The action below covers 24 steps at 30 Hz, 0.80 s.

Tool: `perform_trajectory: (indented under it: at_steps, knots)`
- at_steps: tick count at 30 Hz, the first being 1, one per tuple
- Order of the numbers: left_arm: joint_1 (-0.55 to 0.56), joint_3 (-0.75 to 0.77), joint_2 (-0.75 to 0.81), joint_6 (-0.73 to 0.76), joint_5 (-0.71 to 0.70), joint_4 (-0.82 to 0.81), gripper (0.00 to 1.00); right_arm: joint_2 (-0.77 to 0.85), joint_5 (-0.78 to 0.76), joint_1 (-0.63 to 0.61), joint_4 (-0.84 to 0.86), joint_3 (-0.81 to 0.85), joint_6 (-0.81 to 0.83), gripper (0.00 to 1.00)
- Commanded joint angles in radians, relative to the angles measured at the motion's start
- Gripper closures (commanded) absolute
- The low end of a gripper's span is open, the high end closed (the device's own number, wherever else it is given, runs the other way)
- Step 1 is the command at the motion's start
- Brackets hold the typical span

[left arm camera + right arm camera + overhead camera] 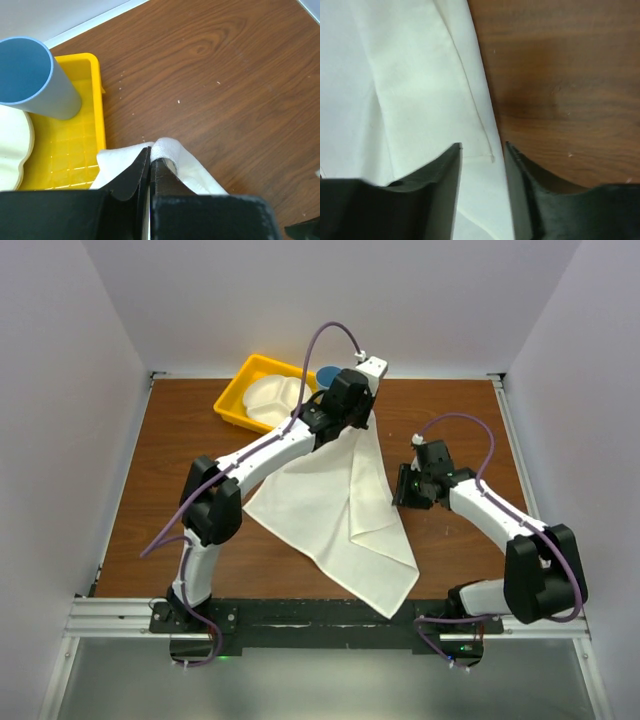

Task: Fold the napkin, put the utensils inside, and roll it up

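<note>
The white napkin [345,510] lies folded over on the brown table, reaching from the far middle down to the near edge. My left gripper [352,422] is shut on its far corner and holds it well above the table. In the left wrist view the cloth [187,165] bulges around the closed fingertips of that gripper [150,152]. My right gripper [408,486] is at the napkin's right edge. In the right wrist view its jaws [482,147] stand apart over the hemmed edge of the napkin [410,75], holding nothing. The utensils are out of view.
A yellow tray [240,390] sits at the far left and holds a white divided plate [275,400]. A blue cup [327,373] stands beside the plate. The left wrist view shows the tray [95,100], the cup [35,75] and the plate [12,145] just left of the gripper.
</note>
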State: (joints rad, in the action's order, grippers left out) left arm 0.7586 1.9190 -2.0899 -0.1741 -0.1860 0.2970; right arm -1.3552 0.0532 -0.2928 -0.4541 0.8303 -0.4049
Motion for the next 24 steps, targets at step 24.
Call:
perform_trajectory:
  at_steps: [24]
  knots:
    - [-0.01, -0.034, 0.051, -0.013, 0.053, -0.058, 1.0, -0.145, -0.051, -0.1, 0.115, -0.05, -0.031, 0.88]
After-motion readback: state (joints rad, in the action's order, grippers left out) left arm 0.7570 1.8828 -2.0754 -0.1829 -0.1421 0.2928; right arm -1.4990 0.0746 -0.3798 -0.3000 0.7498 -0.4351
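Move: The spot on the napkin's right edge to be gripped lies some 6 cm below the right hand, about 1 cm back and 1 cm to its left. From that hand, the flap's near left corner is about 8 cm back and 12 cm left, and the napkin's far corner, held by the left gripper, some 17 cm ahead, 8 cm left and higher. From the left hand, the spot is roughly 19 cm back, 7 cm right and 19 cm down; the cup stands about 9 cm ahead, 8 cm left. Lower the half-open right gripper about 5 cm onto the napkin's right edge, easing slightly back, with the fingers tipping a little steeper. Then slide about 2 cm left while closing the fingers so they pinch the edge. Keep the left gripper shut on the far corner, nearly still. ##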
